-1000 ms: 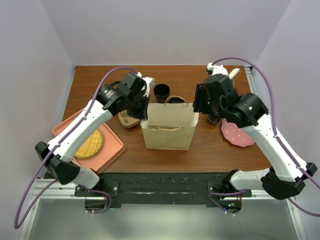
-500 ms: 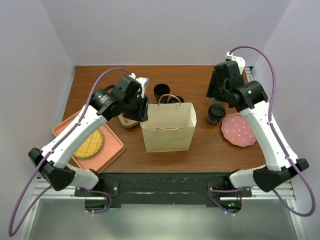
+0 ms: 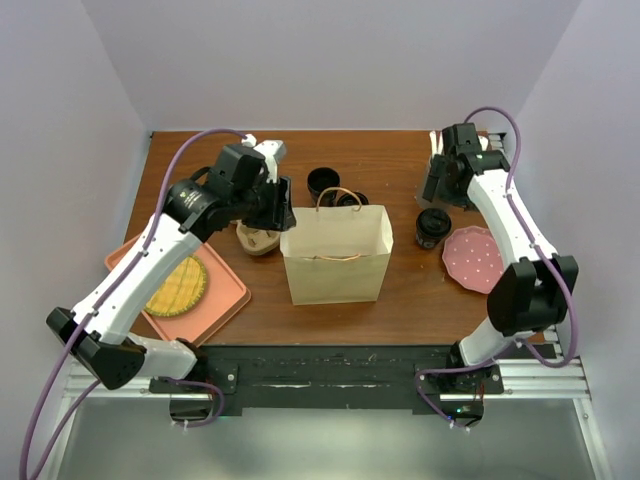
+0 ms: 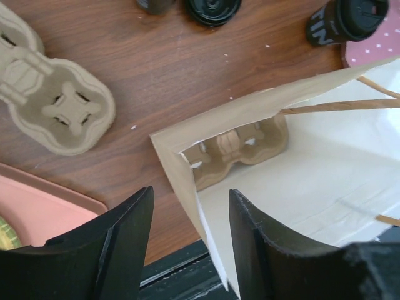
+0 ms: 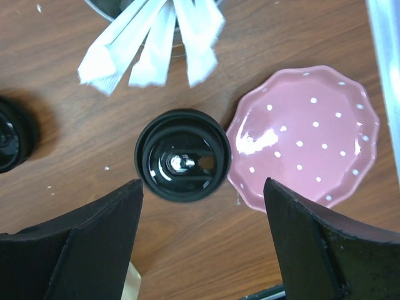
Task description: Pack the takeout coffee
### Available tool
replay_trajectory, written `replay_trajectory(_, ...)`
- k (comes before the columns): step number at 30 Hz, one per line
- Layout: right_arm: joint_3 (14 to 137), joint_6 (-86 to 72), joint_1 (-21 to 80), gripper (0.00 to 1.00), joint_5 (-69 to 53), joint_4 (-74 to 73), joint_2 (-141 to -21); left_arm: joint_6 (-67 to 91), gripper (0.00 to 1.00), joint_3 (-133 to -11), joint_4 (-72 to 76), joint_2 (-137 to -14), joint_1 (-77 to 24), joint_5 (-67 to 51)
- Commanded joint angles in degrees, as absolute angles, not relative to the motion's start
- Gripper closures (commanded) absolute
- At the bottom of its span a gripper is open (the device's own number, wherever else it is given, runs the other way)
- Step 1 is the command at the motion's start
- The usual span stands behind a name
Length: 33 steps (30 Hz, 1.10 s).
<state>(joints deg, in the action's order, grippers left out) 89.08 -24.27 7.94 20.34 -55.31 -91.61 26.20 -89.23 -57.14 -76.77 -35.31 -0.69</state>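
The takeout coffee (image 3: 432, 228), a black cup with a black sip lid, stands on the table between the brown paper bag (image 3: 336, 256) and the pink plate. In the right wrist view I look straight down on the coffee's lid (image 5: 182, 155). My right gripper (image 3: 438, 192) hovers just behind it, open wide and empty (image 5: 203, 240). My left gripper (image 3: 279, 214) is open at the bag's left top corner. The bag's left wall (image 4: 187, 181) runs between its fingers without being pinched. A cardboard cup carrier (image 4: 240, 147) lies inside the bag.
A lidless black cup (image 3: 322, 183) and a loose black lid (image 3: 351, 200) sit behind the bag. A second cardboard carrier (image 3: 258, 239) lies left of it. The dotted pink plate (image 3: 476, 258) is at right, an orange tray (image 3: 225, 295) at left. A holder of white packets (image 5: 156, 37) stands at the far right.
My left gripper has opened and let go of the bag's edge. The right arm has pulled back from the bag toward the far right and opened wider, uncovering the coffee.
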Motion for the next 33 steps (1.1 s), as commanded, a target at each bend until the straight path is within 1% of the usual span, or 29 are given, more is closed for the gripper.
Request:
replay_trajectory(1, 88.24, -20.92, 6.68, 0.17, 15.65, -51.24, -93.25, 27.6, 0.44, -88.78, -53.62, -74.8, -34.98, -5.71)
replay_trajectory(9, 84.38, -18.55, 6.68, 0.16, 12.84, -48.34, -93.87, 27.16, 0.44, -87.19, -55.54, -73.39, -34.98, -5.45)
replay_trajectory(13, 82.62, -17.58, 6.59, 0.14, 10.99, -46.85, -93.34, 26.98, 0.43, -86.14, -55.81, -73.04, -34.98, -5.01)
replay_trajectory(22, 82.97, -16.09, 6.59, 0.14, 13.89, -47.46, -95.27, 26.81, 0.43, -86.4, -55.55, -73.04, -34.89, -3.87)
replay_trajectory(27, 82.18, -16.26, 6.59, 0.14, 12.04, -47.2, -95.89, 26.89, 0.43, -86.84, -55.55, -73.39, -34.81, -3.78)
replay_trajectory(33, 81.21, -16.26, 6.59, 0.13, 12.74, -46.76, -96.15, 26.46, 0.42, -87.45, -55.63, -74.18, -34.8, -4.04)
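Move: Below the open right hand stands the black-lidded coffee cup, its middle about 15 cm down, 2 cm ahead and 1 cm left. The cup of wrapped straws is some 12 cm beyond the coffee cup and 3 cm to its right; the pink plate lies about 3 cm back and 11 cm right of the hand, the open paper bag 23 cm left and 4 cm back. From the left hand the coffee cup is roughly 13 cm ahead, 32 cm right and 23 cm below. Sinking about 6 cm towards the black-lidded coffee cup, quickly at first and then easing almost to a stop, the right hand drifts 1 cm left and turns roughly 10 degrees counter-clockwise, tipping its fingers slightly more downward. They stay wide open to straddle the lid, close above it, with no contact to be seen. The left hand eases 1.5 cm back, still open at the bag's left edge. ##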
